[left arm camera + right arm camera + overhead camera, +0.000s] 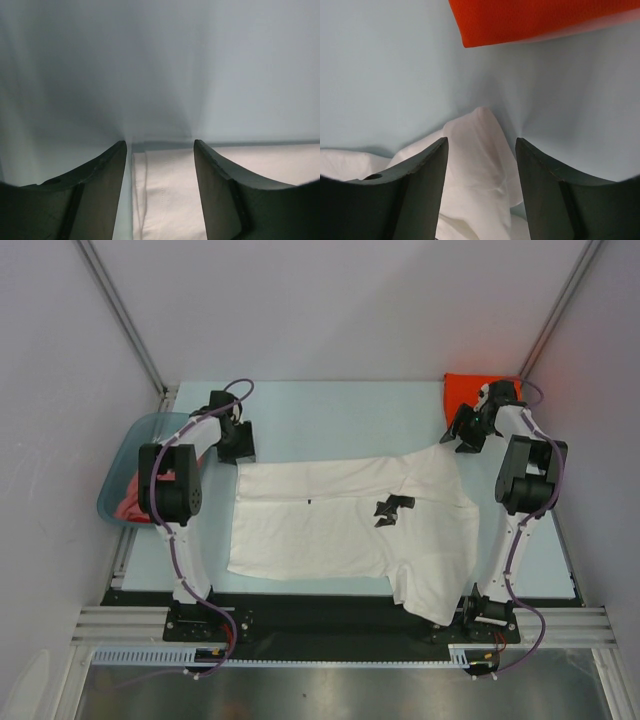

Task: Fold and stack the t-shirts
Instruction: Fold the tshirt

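Observation:
A large white t-shirt (340,525) with a small black print (393,508) lies spread across the middle of the table. My left gripper (237,450) hovers at its far left corner. In the left wrist view the left gripper (160,150) stands open, and the shirt's hemmed corner (167,195) lies flat between the fingers. My right gripper (463,438) is at the shirt's far right sleeve. It is open too (481,147), with a raised peak of white cloth (480,160) between its fingers. A folded orange-red t-shirt (466,393) (545,17) lies just beyond it.
A blue-grey basin (122,462) stands at the table's left edge beside the left arm, with salmon-pink and red cloth (128,506) in it. Metal frame posts rise at both back corners. The shirt's near right part hangs over the front edge (430,605).

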Robot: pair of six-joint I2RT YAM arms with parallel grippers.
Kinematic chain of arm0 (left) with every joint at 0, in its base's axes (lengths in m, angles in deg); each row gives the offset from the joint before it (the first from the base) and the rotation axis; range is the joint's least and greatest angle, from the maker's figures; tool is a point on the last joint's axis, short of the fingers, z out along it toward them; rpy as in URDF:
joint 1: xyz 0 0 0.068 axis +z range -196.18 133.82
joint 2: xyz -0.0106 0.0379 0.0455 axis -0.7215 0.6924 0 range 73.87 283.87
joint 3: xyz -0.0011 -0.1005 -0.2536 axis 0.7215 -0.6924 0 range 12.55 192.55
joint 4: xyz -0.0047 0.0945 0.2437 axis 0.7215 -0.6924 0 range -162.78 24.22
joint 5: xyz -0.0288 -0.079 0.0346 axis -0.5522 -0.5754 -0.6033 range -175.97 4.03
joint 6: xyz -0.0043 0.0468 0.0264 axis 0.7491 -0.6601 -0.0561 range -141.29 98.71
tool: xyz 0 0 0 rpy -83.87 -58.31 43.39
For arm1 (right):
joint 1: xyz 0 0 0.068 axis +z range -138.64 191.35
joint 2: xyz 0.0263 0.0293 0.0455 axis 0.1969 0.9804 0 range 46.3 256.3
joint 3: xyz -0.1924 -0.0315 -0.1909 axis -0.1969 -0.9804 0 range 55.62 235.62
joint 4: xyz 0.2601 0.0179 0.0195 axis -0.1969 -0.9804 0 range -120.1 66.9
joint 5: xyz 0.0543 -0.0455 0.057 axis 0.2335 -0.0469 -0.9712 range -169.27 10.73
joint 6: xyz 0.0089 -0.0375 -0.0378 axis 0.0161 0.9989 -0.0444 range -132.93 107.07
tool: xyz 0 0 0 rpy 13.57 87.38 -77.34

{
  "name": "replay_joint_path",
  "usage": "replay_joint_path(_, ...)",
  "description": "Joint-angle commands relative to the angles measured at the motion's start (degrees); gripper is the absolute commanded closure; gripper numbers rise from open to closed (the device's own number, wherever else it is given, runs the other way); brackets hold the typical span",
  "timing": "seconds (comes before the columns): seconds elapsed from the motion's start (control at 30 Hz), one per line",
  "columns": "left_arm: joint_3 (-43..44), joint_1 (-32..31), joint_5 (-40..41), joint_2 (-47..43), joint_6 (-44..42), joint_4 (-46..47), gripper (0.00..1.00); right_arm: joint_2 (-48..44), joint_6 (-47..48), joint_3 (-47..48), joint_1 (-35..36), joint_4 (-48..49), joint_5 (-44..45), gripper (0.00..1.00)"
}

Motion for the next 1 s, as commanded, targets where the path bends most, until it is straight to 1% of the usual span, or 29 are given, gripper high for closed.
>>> replay_joint_path(0.0, 1.8, 0.6, -1.6, 2.2, -0.9, 0.4, 0.39, 1.2, 1.2, 3.6, -0.1, -0.4, -1.3, 0.4)
replay_joint_path(0.1, 2.2, 0.9, -2.1, 2.7, -0.9, 0.4, 0.43, 1.5, 1.1, 3.3, -0.3, 0.0, -2.5, 0.45)
replay_joint_path(0.13, 2.4, 0.9, -2.1, 2.8, -0.9, 0.1, 0.46, 1.6, 1.0, 3.3, -0.3, 0.1, -2.5, 0.5)
replay_joint_path(0.17, 2.7, 0.9, -2.1, 2.9, -1.0, -0.1, 0.54, 1.9, 0.6, 3.3, -0.5, 0.1, -3.0, 0.51)
replay_joint_path(0.2, 2.6, 1.1, -2.2, 2.8, -1.0, -0.1, 0.58, 2.1, -0.2, 3.1, -0.5, 1.1, -4.5, 0.56)
replay_joint_path(0.23, 2.3, 1.2, -2.5, 2.8, -1.0, 0.1, 0.63, 2.2, -1.0, 3.1, -0.6, 1.5, -5.0, 0.66)
replay_joint_path(0.27, 2.2, 1.3, -2.6, 2.7, -1.0, 0.1, 0.74, 2.1, -1.5, 2.7, -0.7, 1.8, -5.0, 0.73)
replay_joint_path(0.3, 2.1, 1.4, -2.3, 2.7, -0.9, 0.1, 0.81, 1.6, -2.0, 2.4, -0.8, 2.3, -3.6, 0.79)
replay_joint_path(0.33, 1.8, 1.5, -2.4, 2.6, -1.0, 0.3, 0.94, 1.1, -3.1, 1.8, -0.9, 2.6, -2.0, 0.92)
replay_joint_path(0.37, 1.7, 1.6, -2.4, 2.7, -1.0, 0.4, 1.0, 0.2, -3.5, 1.0, -1.0, 3.0, -0.3, 1.0)
replay_joint_path(0.4, 1.6, 1.7, -2.3, 2.7, -1.0, 0.4, 1.0, -2.0, -4.2, -1.5, -1.3, 4.6, 3.0, 1.0)
replay_joint_path(0.47, 1.2, 1.9, -2.1, 2.6, -1.0, 0.8, 1.0, -5.2, -5.8, -5.3, -1.7, 7.3, 5.8, 1.0)
replay_joint_path(0.5, 1.0, 1.9, -1.6, 2.4, -1.0, 1.1, 1.0, -6.6, -6.1, -9.2, -2.0, 10.2, 8.1, 1.0)
replay_joint_path(0.53, 0.1, 2.0, -1.1, 2.0, -0.9, 1.8, 1.0, -9.1, -6.5, -10.4, -2.5, 11.0, 9.0, 1.0)
replay_joint_path(0.57, -0.6, 2.2, -0.8, 1.0, -0.7, 2.6, 1.0, -9.6, -7.1, -11.5, -2.8, 11.8, 9.4, 1.0)
replay_joint_path(0.6, -1.3, 2.2, -0.6, 0.4, -0.5, 3.4, 1.0, -10.0, -7.2, -12.5, -3.0, 13.0, 8.1, 1.0)
replay_joint_path(0.7, -3.4, 2.2, 0.3, -1.5, 0.2, 6.3, 1.0, -8.4, -6.9, -11.5, -2.7, 12.8, 4.9, 1.0)
replay_joint_path(0.87, -4.9, 2.2, 2.9, -4.1, 1.0, 9.8, 1.0, -7.2, -7.4, -10.0, -1.3, 13.9, 6.1, 1.0)
replay_joint_path(0.97, -3.7, 2.2, 3.0, -4.3, 0.8, 9.5, 1.0, -5.4, -7.8, -7.3, -1.4, 13.0, 6.6, 1.0)
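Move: Almost at the left fingertips, the white t-shirt's far left corner is about 1 cm back and 1 cm left, some 1 cm below; the teal basket's middle sits roughly 21 cm left and 2 cm back. The t-shirt's far right corner is just under the right hand, about 1 cm ahead and 1 cm below. From the right hand the red folded cloth's middle is 12 cm ahead and 8 cm right, the black print 18 cm back and 14 cm left. Closing both grippers fully, the right hand sinks slightly and pinches the t-shirt's far right corner, then draws it back and right about 3 cm each way, turning some 10 degrees clockwise, before easing forward nearly 2 cm. The left hand shuts at the far left corner, seeming to pinch its very edge, and creeps about 1.5 cm left and 1 cm forward, its fingertips tilting up slightly. ##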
